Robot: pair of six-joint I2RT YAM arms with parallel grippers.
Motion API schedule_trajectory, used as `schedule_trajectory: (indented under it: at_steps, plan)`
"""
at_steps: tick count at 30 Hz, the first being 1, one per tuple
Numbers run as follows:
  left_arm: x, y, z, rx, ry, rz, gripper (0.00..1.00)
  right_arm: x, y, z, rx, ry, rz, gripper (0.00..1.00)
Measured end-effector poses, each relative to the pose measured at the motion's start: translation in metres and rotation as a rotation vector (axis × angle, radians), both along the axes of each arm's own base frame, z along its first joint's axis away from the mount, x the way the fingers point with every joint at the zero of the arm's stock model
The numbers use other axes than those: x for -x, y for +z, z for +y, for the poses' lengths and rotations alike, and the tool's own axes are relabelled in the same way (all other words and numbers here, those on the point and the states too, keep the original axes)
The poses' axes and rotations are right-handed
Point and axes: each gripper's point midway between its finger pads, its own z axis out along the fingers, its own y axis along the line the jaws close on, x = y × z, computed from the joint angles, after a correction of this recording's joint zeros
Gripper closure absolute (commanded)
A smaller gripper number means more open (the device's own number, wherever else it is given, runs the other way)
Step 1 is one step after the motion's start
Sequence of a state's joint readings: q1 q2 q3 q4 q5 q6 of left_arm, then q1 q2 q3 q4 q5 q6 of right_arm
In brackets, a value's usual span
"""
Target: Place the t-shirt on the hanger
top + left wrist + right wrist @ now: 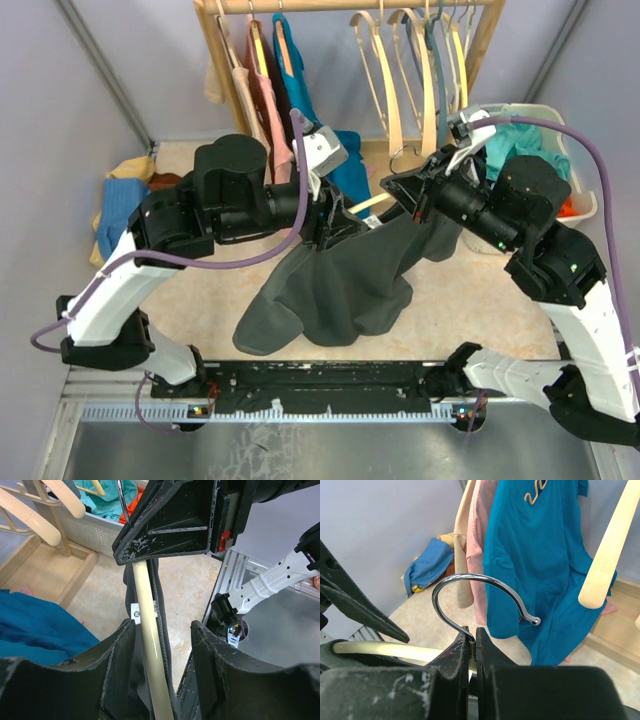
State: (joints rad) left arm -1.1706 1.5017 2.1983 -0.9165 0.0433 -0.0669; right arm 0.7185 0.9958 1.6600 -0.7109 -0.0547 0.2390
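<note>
The dark grey t-shirt (pixel 345 285) hangs above the table, its collar draped over the pale wooden hanger (pixel 372 203). My right gripper (pixel 474 632) is shut on the base of the hanger's silver hook (pixel 470 579). In the left wrist view the hanger's arm (pixel 149 645) runs between my left gripper's (pixel 162 627) fingers, with the t-shirt collar (pixel 161 607) and its white label (pixel 135 612) around it. Those jaws stand open, with a clear gap to the right finger (pixel 212 670). The shirt's lower part hangs down loose.
A wooden rack (pixel 480 40) at the back holds several bare hangers (pixel 400 70), a teal shirt (pixel 300 85) and a pink garment (pixel 262 85). A white basket (pixel 585 205) of clothes sits back right. Folded clothes (pixel 122 200) lie at the left.
</note>
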Motion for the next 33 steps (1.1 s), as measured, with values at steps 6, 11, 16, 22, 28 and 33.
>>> schedule_trajectory:
  at_steps: [6,11,16,22,28,33]
  plan:
    - [-0.013,0.000,-0.011,-0.011,0.017,-0.022,0.45,0.002,-0.001,0.003,0.000,0.019,0.003,1.00]
    - [-0.029,-0.009,-0.019,-0.043,0.042,-0.030,0.58,0.002,-0.002,0.006,0.001,0.029,0.011,1.00]
    - [-0.039,-0.017,-0.021,-0.064,0.057,-0.031,0.72,0.001,-0.004,0.007,0.003,0.034,0.016,1.00]
    - [-0.040,-0.018,-0.022,-0.069,0.039,-0.038,1.00,0.000,-0.004,0.008,0.004,0.033,0.018,1.00]
    - [-0.040,-0.018,-0.022,-0.067,0.035,-0.037,1.00,0.000,-0.004,0.008,0.004,0.032,0.018,0.90]
    - [-0.042,-0.021,-0.018,-0.076,0.047,-0.034,1.00,0.001,0.001,0.007,-0.012,0.029,0.006,0.59]
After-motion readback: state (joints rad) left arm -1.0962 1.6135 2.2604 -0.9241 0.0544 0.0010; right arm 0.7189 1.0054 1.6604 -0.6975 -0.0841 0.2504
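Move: The hanger's left shoulder, where it runs up to the neck, lies about 4 cm ahead of the left hand, 2 cm to its right and 2 cm lower; the t-shirt already on it hangs with its middle some 2 cm ahead, 3 cm right and 20 cm below. The teal shirt is roughly 20 cm ahead, 3 cm left and 10 cm lower. The right hand has the hanger neck right between its fingertips, the t-shirt's middle about 4 cm back, 6 cm left and 18 cm below. While the right hand keeps its pinch on the neck just under the hook, drifting barely 1 cm left, the left hand reaches about 5 cm forward, also to the right and down, along the hanger's shoulder towards the neck, tilting slightly, and its half-open fingers close to pinch the wooden shoulder close beside the right fingertips. With the left hand then holding nearly still, the right fingers open about a quarter and let go of the neck, staying around the foot of the hook. ##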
